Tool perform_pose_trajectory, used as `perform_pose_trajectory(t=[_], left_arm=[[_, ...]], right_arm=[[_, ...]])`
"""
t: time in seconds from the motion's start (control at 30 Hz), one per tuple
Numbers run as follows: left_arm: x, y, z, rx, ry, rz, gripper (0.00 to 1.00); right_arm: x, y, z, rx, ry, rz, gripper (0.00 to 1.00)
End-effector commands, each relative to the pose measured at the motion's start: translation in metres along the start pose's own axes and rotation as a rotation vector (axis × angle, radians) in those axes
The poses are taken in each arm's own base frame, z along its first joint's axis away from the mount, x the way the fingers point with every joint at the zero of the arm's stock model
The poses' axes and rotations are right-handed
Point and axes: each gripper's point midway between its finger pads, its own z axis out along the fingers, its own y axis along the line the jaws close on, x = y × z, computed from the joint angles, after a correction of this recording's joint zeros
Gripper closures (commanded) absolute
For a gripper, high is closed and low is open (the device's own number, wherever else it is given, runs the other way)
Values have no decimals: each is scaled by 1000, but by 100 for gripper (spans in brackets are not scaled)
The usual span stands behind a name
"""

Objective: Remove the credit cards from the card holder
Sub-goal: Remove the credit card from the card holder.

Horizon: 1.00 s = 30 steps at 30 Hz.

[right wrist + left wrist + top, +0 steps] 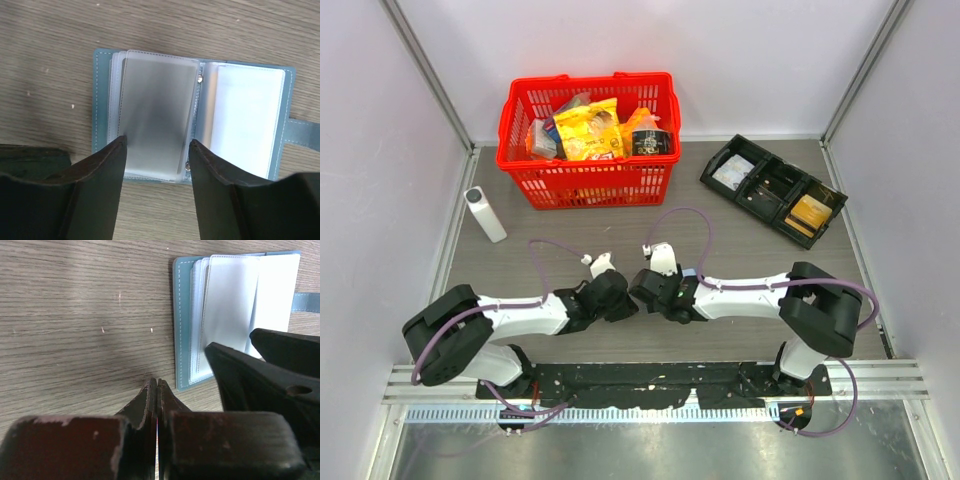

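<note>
The blue card holder (102, 100) lies open and flat on the wooden table, its clear plastic sleeves (155, 115) fanned over the left half. No card shows inside the sleeves. My right gripper (157, 142) hangs open just above the left-hand sleeves, one finger at each side of them. My left gripper (157, 382) is shut on nothing, its tips on the table just left of the card holder's (181, 325) near corner. In the top view both grippers (638, 296) meet at table centre and cover the holder. Tan-gold credit cards (811, 211) lie in the black tray.
A red basket (588, 182) full of packets stands at the back. The black compartment tray (772, 188) sits back right. A white bottle (485, 214) lies at the left. The holder's strap (302, 134) sticks out to the right.
</note>
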Motion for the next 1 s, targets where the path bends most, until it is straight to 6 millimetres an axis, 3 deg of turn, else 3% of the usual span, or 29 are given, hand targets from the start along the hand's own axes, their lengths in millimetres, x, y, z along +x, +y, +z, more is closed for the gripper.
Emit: perform_pose_trajectory(t=[0.0, 0.1, 0.3, 0.5, 0.7, 0.97], left_arm=[[14, 31, -2, -90, 29, 28, 100], [13, 29, -3, -83, 26, 28, 100], [9, 22, -8, -51, 17, 21, 100], [3, 5, -16, 9, 8, 23, 99], [-12, -18, -19, 74, -39, 16, 72], [-30, -38, -12, 109, -92, 9, 64]], right_arm=[[-12, -20, -9, 77, -58, 23, 49], [-11, -20, -10, 59, -55, 41, 61], [-6, -24, -5, 35, -35, 79, 73], [-10, -23, -9, -34, -49, 125, 74], [-24, -24, -20, -111, -98, 169, 71], [-36, -25, -31, -270, -133, 294, 68]])
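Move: The card holder lies open, its clear sleeve stack about 2 cm ahead of the right hand, straight below its fingers; the blank right-hand pocket is some 6 cm to the right and 2 cm ahead, the snap strap 10 cm right and 1 cm ahead, all about 2 cm down. From the left hand, the sleeve stack lies roughly 4 cm ahead, 5 cm right and 1 cm down. Right hand slides 3 cm right over the sleeves, fingers half closing, then lifts 3 cm; left rises slightly, opening. ##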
